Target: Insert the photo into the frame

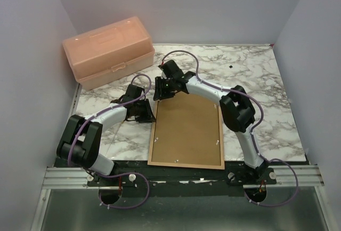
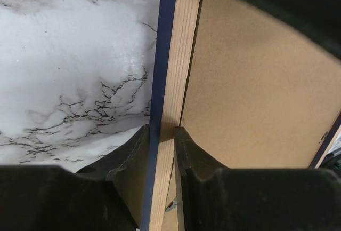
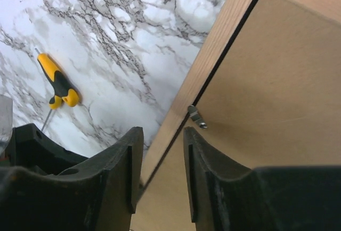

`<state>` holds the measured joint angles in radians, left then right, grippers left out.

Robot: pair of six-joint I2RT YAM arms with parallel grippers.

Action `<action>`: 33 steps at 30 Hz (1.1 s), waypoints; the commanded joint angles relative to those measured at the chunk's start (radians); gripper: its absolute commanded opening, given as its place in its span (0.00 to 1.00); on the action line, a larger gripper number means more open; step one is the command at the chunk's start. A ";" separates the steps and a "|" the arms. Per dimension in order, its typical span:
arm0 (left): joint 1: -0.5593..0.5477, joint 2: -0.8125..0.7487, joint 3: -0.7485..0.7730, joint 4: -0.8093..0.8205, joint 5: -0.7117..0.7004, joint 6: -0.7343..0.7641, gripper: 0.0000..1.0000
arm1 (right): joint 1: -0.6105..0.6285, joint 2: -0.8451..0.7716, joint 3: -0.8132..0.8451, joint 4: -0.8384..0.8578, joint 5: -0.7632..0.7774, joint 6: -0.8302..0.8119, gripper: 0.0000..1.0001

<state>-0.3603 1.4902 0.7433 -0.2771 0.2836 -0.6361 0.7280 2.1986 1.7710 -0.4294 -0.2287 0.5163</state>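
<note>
The frame lies face down on the marble table, light wood side up, with the brown backing board set in it. My left gripper is at the frame's left rail. In the left wrist view its jaws pinch the navy and wood rail from both sides. My right gripper is at the frame's far left corner. Its jaws straddle the wood rail with gaps showing. The photo is out of view.
A peach plastic box stands at the back left against the wall. A yellow-handled screwdriver lies on the marble to the left of the frame. A small metal clip sits on the backing board's edge. Walls close in the table on three sides.
</note>
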 commanded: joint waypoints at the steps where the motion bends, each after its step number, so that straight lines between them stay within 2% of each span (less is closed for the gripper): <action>1: 0.001 0.046 -0.024 0.003 -0.040 0.029 0.25 | 0.019 0.055 0.028 -0.006 -0.011 0.016 0.34; 6: 0.001 0.051 -0.026 0.003 -0.044 0.033 0.23 | 0.033 0.100 0.046 0.000 0.011 0.031 0.19; 12: 0.001 0.049 -0.026 0.001 -0.046 0.033 0.22 | 0.039 0.115 0.038 0.006 0.114 0.043 0.09; 18: 0.001 0.045 -0.025 -0.004 -0.048 0.033 0.22 | 0.047 0.137 0.062 -0.018 0.224 0.037 0.06; 24: 0.002 0.050 -0.027 -0.004 -0.049 0.032 0.22 | 0.065 0.152 0.093 -0.068 0.413 0.031 0.05; 33: 0.001 0.049 -0.027 -0.007 -0.054 0.030 0.22 | 0.065 0.149 0.107 -0.109 0.526 0.048 0.03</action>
<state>-0.3595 1.5009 0.7433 -0.2432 0.2951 -0.6342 0.8135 2.2929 1.8660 -0.4931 0.1093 0.5682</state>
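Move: The metal tab on the frame's left strip lies about 4 cm below the right hand, 1 cm ahead and 1 cm to its right. The frame's far left corner is some 10 cm straight ahead and equally low; the next tab on that strip is roughly 17 cm back. From the left hand, pinching the strip, the first tab is about 9 cm ahead and 2 cm right, level in height. Right hand sinks 3 cm towards the tab, fingers shutting, then edges forward, turning 15 degrees; left keeps its pinch. ##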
